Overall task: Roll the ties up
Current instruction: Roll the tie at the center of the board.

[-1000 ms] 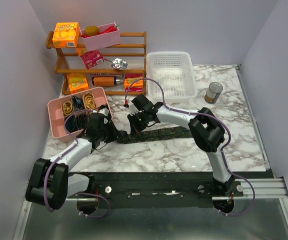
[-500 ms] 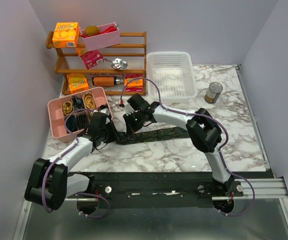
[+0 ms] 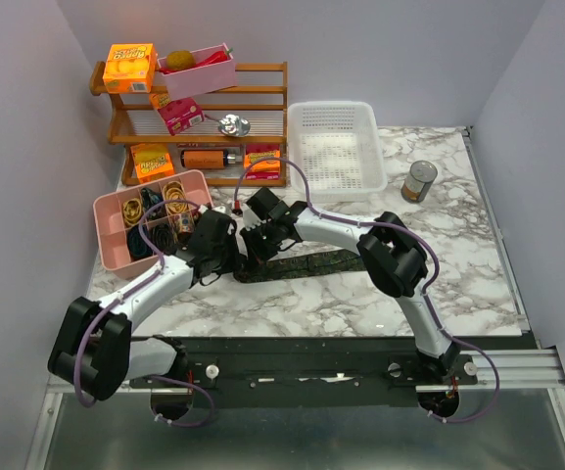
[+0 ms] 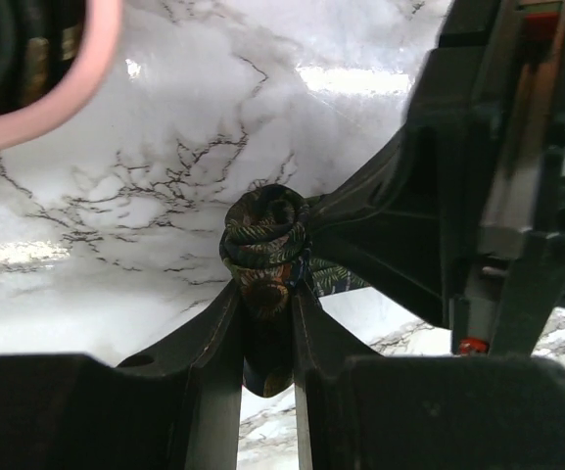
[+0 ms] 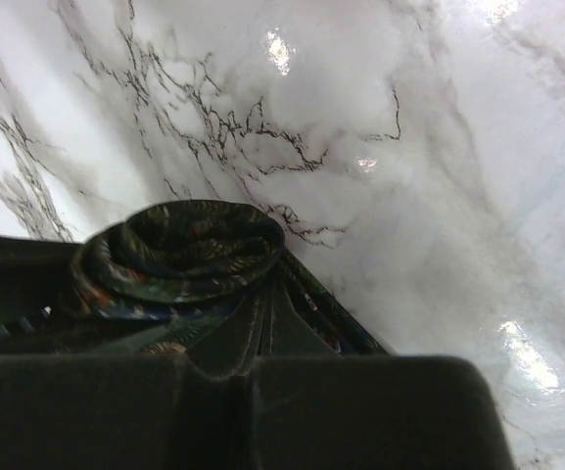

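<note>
One of the ties [image 3: 311, 262], dark with a fine green-gold pattern, lies flat across the marble in the top view. Its left end is wound into a small roll [image 4: 265, 227]. My left gripper [image 4: 265, 299] is shut on that roll, one finger [image 4: 215, 338] on each side. My right gripper [image 5: 267, 289] is shut, its tips resting against the roll [image 5: 179, 250], and the tie's flat strip runs away under its fingers. In the top view the left gripper [image 3: 229, 258] and right gripper [image 3: 252, 249] meet at the roll, which the fingers mostly hide there.
A pink compartment tray [image 3: 106, 208] of rolled-up ties stands just left of the grippers; its rim [image 4: 62, 103] shows in the left wrist view. Behind are a wooden rack [image 3: 262, 125] with boxes, a white basket [image 3: 336, 147] and a can [image 3: 419, 181].
The left gripper has turned a little and the right gripper has moved slightly left, with both still at the roll. The flat stretch of tie looks a little shorter.
</note>
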You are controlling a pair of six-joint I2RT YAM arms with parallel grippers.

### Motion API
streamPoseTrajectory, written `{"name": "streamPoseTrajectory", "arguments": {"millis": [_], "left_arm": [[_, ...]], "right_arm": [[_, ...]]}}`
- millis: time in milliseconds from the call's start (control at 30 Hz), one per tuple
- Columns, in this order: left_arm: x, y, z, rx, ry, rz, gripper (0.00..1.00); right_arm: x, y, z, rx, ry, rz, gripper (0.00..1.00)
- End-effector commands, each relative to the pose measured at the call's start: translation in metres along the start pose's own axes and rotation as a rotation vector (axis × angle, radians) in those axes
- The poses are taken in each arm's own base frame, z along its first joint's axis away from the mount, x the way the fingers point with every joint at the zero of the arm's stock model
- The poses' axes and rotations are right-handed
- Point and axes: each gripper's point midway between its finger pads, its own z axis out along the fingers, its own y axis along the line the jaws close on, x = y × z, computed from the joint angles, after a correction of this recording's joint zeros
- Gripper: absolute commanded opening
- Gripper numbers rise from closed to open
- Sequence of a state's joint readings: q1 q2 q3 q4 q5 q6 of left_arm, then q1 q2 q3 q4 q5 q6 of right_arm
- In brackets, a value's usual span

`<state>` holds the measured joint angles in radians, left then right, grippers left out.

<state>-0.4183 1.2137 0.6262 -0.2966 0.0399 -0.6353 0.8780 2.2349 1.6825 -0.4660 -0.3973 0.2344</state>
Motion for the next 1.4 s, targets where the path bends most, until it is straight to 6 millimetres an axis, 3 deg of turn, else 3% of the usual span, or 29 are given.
{"name": "streamPoseTrajectory", "arguments": {"millis": [0, 400, 700, 1033, 1367], "left_arm": [[-0.005, 0.002, 0.005, -0.129, 0.002, 0.062, 0.29], [-0.009, 0.009, 0.001, -0.274, 0.008, 0.129, 0.28], [-0.010, 0.030, -0.015, -0.402, 0.037, 0.171, 0.29], [-0.003, 0.043, -0.027, -0.581, 0.129, 0.272, 0.32], [0.010, 0.030, -0.021, -0.690, 0.182, 0.393, 0.34]], "right_arm": [[0.007, 0.001, 0.007, 0.014, 0.031, -0.001, 0.01], [0.005, 0.003, 0.001, 0.018, 0.021, -0.008, 0.01], [-0.014, -0.009, -0.038, 0.112, -0.071, -0.013, 0.01], [-0.020, -0.047, -0.078, 0.173, -0.145, 0.051, 0.01], [-0.005, -0.081, -0.087, 0.218, -0.139, 0.118, 0.01]]}}
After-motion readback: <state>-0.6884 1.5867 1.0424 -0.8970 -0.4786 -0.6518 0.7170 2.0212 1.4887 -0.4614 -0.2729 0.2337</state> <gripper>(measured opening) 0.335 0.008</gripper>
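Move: The tie roll is between my left fingertips, its middle within about 1 cm below them. My closed right fingertips rest at its far right side, so from that hand the roll lies about 3 cm left and 2 cm back. The middle of the unrolled tie strip lies some 19 cm right of my left hand, 2 cm ahead and 2 cm lower. The pink bin's middle is roughly 25 cm left of my left hand and 13 cm ahead, at about its height. Keeping the tie roll pinched, I tip my left hand over to the right by some 40 degrees, its left side rising; its fingertips slip a little right, then carry the roll left and slightly back, about 3 cm in all. My right hand first stays against the roll, then comes away with fingers shut, up, right and forward about 10 cm, arching over and starting down again beside the strip. ##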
